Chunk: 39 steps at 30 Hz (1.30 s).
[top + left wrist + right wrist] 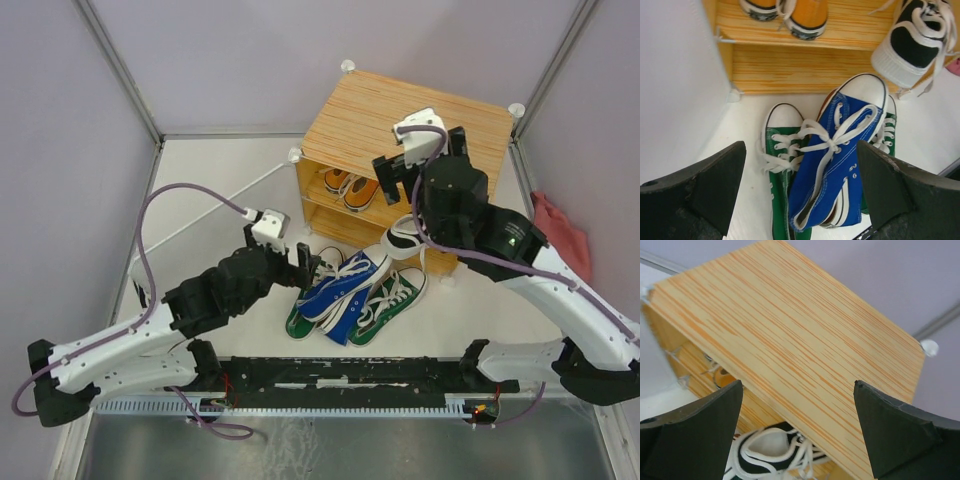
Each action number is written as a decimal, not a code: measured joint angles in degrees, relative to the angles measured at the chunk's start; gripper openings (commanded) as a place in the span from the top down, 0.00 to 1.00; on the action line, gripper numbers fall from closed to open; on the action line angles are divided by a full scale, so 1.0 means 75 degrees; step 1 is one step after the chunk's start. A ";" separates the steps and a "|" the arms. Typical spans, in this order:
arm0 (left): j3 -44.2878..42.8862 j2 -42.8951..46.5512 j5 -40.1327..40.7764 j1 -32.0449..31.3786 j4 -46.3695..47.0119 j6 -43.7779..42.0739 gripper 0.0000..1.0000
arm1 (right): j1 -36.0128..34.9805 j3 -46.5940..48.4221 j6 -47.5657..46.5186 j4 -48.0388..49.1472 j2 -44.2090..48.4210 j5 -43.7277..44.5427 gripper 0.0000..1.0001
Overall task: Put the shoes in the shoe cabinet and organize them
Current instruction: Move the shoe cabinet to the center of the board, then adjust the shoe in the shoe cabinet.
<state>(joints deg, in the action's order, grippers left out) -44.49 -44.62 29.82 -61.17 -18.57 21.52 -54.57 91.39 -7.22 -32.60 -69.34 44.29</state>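
Observation:
The shoe cabinet stands at the back of the table, with an orange pair on its upper shelf. A black shoe lies at the mouth of the upper shelf, partly sticking out. Blue shoes lie across green shoes on the floor in front. My left gripper hovers open just over the heel of a blue shoe, beside a green shoe. My right gripper is open and empty above the cabinet's front edge, with the black shoe below it.
A pink cloth lies right of the cabinet against the grey wall. Walls close in on the left, back and right. A black rail runs along the near edge between the arm bases. A white corner knob tops the cabinet.

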 measured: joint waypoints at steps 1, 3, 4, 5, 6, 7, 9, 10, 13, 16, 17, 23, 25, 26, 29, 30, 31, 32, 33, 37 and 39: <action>-0.0172 -0.0286 -0.0166 -0.0006 0.0087 -0.0114 0.05 | 0.0178 0.0000 0.0114 -0.0160 0.0079 0.0041 0.01; -0.0449 -0.0740 -0.0420 -0.0052 0.0286 -0.0312 0.05 | 0.0632 0.0000 0.0353 -0.0510 0.0213 0.0079 0.01; -0.0606 -0.0985 -0.0481 -0.0134 0.0411 -0.0414 0.05 | 0.0906 -0.0003 0.0460 -0.0659 0.0262 0.0070 0.01; -0.0758 -0.1241 -0.0525 -0.0254 0.0597 -0.0557 0.06 | 0.1166 -0.0015 0.0565 -0.0787 0.0306 0.0038 0.01; -0.0903 -0.1510 -0.0557 -0.0405 0.0810 -0.0702 0.06 | 0.1451 -0.0052 0.0676 -0.0886 0.0373 -0.0017 0.01; -0.1035 -0.1778 -0.0560 -0.0568 0.1040 -0.0851 0.05 | 0.1626 -0.0079 0.0746 -0.0973 0.0417 -0.0044 0.01; -0.1209 -0.2305 -0.0583 -0.0848 0.1533 -0.1116 0.03 | 0.2017 -0.0192 0.0895 -0.1090 0.0533 -0.0204 0.01; -0.1253 -0.2608 -0.0592 -0.0962 0.1859 -0.1294 0.01 | 0.2139 -0.0239 0.0944 -0.1119 0.0565 -0.0283 0.01; -0.1195 -0.3343 -0.0624 -0.1122 0.2853 -0.1801 0.01 | 0.2556 -0.0472 0.1075 -0.1154 0.0632 -0.0577 0.01; -0.0906 -0.3841 -0.0664 -0.1128 0.3966 -0.2381 0.01 | 0.2923 -0.0699 0.1157 -0.1154 0.0629 -0.0930 0.01; -0.0813 -0.4010 -0.0679 -0.1128 0.4360 -0.2573 0.01 | 0.3051 -0.0769 0.1183 -0.1148 0.0629 -0.1046 0.01; -0.0746 -0.4963 -0.1061 -0.1122 0.6062 -0.3410 0.01 | 0.3719 -0.1049 0.1306 -0.1090 0.0635 -0.1719 0.01; -0.0807 -0.5176 -0.1174 -0.1122 0.6327 -0.3509 0.06 | 0.3873 -0.1093 0.1338 -0.1084 0.0644 -0.1897 0.01; -0.0880 -0.5304 -0.1204 -0.1122 0.6420 -0.3535 0.11 | 0.3949 -0.1122 0.1352 -0.1064 0.0653 -0.1990 0.01; -0.1084 -0.5587 -0.1195 -0.1122 0.6694 -0.3570 0.18 | 0.4164 -0.1186 0.1402 -0.1029 0.0691 -0.2229 0.01; -0.1163 -0.5677 -0.1180 -0.1122 0.6773 -0.3573 0.18 | 0.4232 -0.1201 0.1416 -0.1008 0.0705 -0.2314 0.01; -0.1218 -0.5750 -0.1172 -0.1119 0.6863 -0.3573 0.19 | 0.4296 -0.1224 0.1425 -0.0979 0.0723 -0.2369 0.01; -0.1259 -0.5805 -0.1163 -0.1119 0.6927 -0.3573 0.20 | 0.4351 -0.1244 0.1445 -0.0965 0.0740 -0.2451 0.01; -0.1300 -0.5855 -0.1157 -0.1119 0.6988 -0.3573 0.26 | 0.4418 -0.1276 0.1463 -0.0941 0.0755 -0.2524 0.01; -0.1411 -0.6000 -0.1177 -0.1113 0.7099 -0.3582 0.51 | 0.4622 -0.1416 0.1553 -0.0889 0.0772 -0.2777 0.00; -0.1483 -0.6073 -0.1166 -0.1093 0.7096 -0.3596 0.58 | 0.4701 -0.1504 0.1603 -0.0860 0.0775 -0.2882 0.01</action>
<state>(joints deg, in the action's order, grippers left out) -55.61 -90.17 21.08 -69.36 34.65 -5.45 -19.31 80.12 4.80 -39.05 -63.53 22.68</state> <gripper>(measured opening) 0.519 0.998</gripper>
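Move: The left hand, open, has the black shoe in the shoe cabinet about 28 cm to its right, 9 cm ahead and slightly below; the blue shoe lies 10 cm right, 3 cm ahead and 14 cm down, the orange shoes 18 cm ahead and 11 cm right. From the right hand the cabinet's middle is some 10 cm ahead, 3 cm left and 18 cm down, the black shoe 6 cm back, 2 cm right and 20 cm down. Left hand sweeps 22 cm right to the black shoe's heel, half closing; open right goes 14 cm right, descending. ##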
